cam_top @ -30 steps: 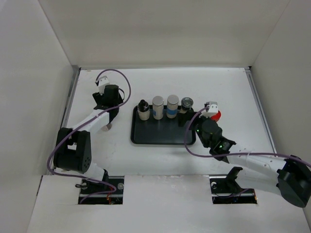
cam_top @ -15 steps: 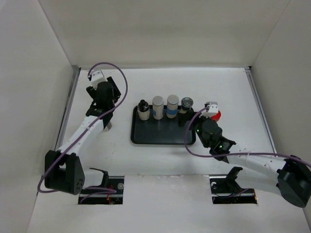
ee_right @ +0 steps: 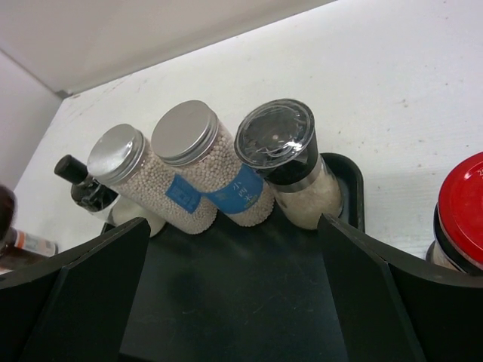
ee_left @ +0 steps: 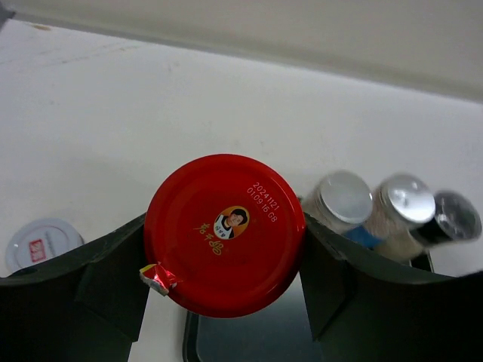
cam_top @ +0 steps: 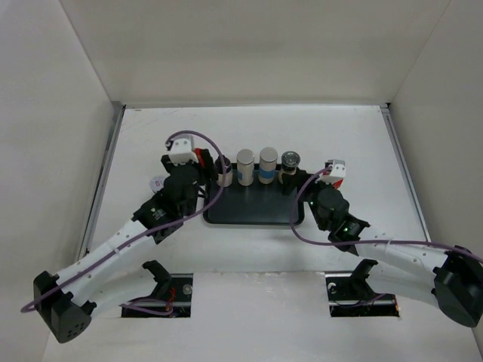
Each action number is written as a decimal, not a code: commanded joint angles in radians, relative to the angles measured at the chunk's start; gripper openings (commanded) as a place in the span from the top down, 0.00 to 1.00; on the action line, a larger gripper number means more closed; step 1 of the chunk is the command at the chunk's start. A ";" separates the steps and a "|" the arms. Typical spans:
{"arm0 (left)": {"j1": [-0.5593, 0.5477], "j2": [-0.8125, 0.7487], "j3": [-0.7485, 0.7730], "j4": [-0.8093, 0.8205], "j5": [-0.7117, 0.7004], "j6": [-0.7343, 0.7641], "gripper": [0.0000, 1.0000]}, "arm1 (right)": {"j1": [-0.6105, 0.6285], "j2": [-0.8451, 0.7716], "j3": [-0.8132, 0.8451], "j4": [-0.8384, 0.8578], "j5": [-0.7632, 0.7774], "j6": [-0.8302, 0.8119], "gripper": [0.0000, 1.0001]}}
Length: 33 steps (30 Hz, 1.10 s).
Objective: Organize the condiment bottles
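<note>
My left gripper (ee_left: 225,260) is shut on a red-lidded brown jar (ee_left: 225,234), held over the left end of the black tray (cam_top: 253,210). In the overhead view this jar (cam_top: 199,158) is next to the black-capped bottle (cam_top: 223,169). Along the tray's far side stand two white cylinders with blue labels (cam_top: 245,166) (cam_top: 268,164) and a dark-lidded jar (cam_top: 290,162). My right gripper (ee_right: 234,302) hangs open over the tray's right part, holding nothing. A second red-lidded jar (ee_right: 462,211) stands on the table just right of the tray. A white-lidded jar (ee_left: 41,241) sits on the table to the left.
White walls close in the table on three sides. Purple cables loop off both wrists. The tray's near half (ee_right: 249,309) is bare black surface. Both arm bases sit at the near edge.
The left arm has swung from the far left of the table rightward to the tray's left end, carrying the red-lidded jar. The right arm has barely moved.
</note>
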 commanded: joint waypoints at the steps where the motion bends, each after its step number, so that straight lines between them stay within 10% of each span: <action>1: -0.123 0.018 0.017 0.111 -0.048 0.001 0.60 | -0.009 -0.008 -0.004 0.066 0.031 0.005 0.00; 23: -0.336 0.488 -0.014 0.442 -0.030 -0.043 0.59 | -0.081 -0.053 -0.040 0.043 0.058 0.055 0.00; 33: -0.350 0.528 -0.100 0.497 -0.056 -0.111 0.36 | -0.081 -0.050 -0.040 0.043 0.052 0.060 0.00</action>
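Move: The left hand already holds a red-lidded jar; the free tray spot is about 16 cm right, 3 cm back and some 20 cm below. From this hand, the dark-capped bottle lies 4 cm ahead and 6 cm right, the two peppercorn jars 4 cm ahead and 13 and 19 cm right, all roughly 15 cm lower. The other red jar is about 11 cm right, 1 cm ahead and 8 cm below the right hand. Left hand carries its jar 16 cm right and 15 cm down into the tray; right hand edges rightward. ##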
